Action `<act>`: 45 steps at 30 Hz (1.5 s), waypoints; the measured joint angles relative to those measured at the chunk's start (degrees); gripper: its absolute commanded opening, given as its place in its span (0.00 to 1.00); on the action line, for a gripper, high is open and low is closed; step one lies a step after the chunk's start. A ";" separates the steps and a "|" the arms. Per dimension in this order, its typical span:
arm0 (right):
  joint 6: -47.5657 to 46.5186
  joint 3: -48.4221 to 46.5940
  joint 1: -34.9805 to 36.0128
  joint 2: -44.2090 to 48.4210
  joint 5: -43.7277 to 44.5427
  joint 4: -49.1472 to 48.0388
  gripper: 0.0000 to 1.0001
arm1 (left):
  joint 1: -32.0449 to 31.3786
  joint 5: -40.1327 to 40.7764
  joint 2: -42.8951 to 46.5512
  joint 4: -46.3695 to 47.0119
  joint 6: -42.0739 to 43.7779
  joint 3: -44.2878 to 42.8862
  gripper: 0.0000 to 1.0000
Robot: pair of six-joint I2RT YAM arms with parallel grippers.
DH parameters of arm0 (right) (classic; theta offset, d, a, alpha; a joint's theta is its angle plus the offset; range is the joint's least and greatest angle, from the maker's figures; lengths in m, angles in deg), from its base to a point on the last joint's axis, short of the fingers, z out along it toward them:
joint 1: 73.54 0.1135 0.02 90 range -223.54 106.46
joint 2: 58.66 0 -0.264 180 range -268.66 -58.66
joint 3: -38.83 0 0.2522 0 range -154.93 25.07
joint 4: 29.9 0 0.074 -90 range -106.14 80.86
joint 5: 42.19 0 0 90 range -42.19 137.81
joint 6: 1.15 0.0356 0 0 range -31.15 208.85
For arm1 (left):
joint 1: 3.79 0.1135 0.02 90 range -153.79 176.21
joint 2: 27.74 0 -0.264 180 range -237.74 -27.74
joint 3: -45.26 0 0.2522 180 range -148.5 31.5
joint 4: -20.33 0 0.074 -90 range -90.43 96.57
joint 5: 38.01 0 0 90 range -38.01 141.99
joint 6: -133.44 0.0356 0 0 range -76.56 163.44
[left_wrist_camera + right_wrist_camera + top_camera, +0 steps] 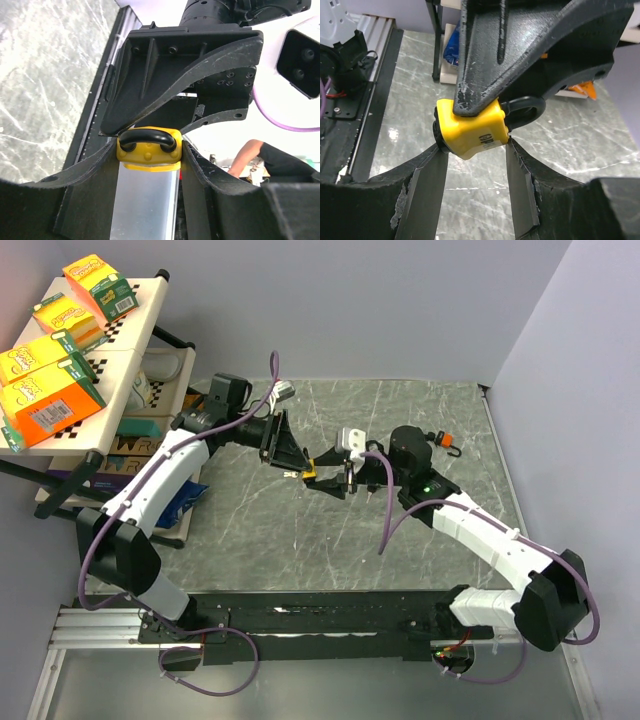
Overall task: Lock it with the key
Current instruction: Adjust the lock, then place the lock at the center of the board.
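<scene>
A yellow padlock (pixel 304 476) with a black shackle hangs in the air over the middle of the table, between my two grippers. My left gripper (pixel 293 469) is shut on its sides. In the left wrist view the padlock (pixel 149 154) sits wedged between the fingertips, with the shackle (pixel 148 136) towards the camera. My right gripper (pixel 320 482) comes in from the right. In the right wrist view its fingertips (pixel 516 165) press on both ends of the padlock (pixel 472 131). A black round part (pixel 437 136) shows at the padlock's end. I cannot make out the key.
A shelf (pixel 130 350) at the left carries several orange and yellow boxes (pixel 50 405). A blue packet (pixel 186 502) lies below it. A small orange and black item (pixel 444 440) lies on the grey marbled table (pixel 420 400) at the right, close to the wall.
</scene>
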 measured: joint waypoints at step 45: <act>-5.40 5.03 -16.70 7.13 16.31 24.63 0.89 | 3.50 67.89 -36.13 -13.62 11.69 -16.74 0.01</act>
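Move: Both grippers hold the yellow padlock in mid-air, its middle practically at the right hand point. The left gripper's goal is bare table about 19 cm ahead, 11 cm to its left and 29 cm below; the loose keys lie some 20 cm ahead of this gripper, 5 cm left, 32 cm down. From the right gripper, the black padlock is about 22 cm ahead, 14 cm to its right and 29 cm down. Open the right gripper to release the yellow padlock and draw that hand about 13 cm right, sinking and easing forward. Keep the left grip on the padlock and carry it down nearly 30 cm, forward and leftward too, to just left of the keys, swinging the fingers some 70 degrees from pointing right to pointing down. ##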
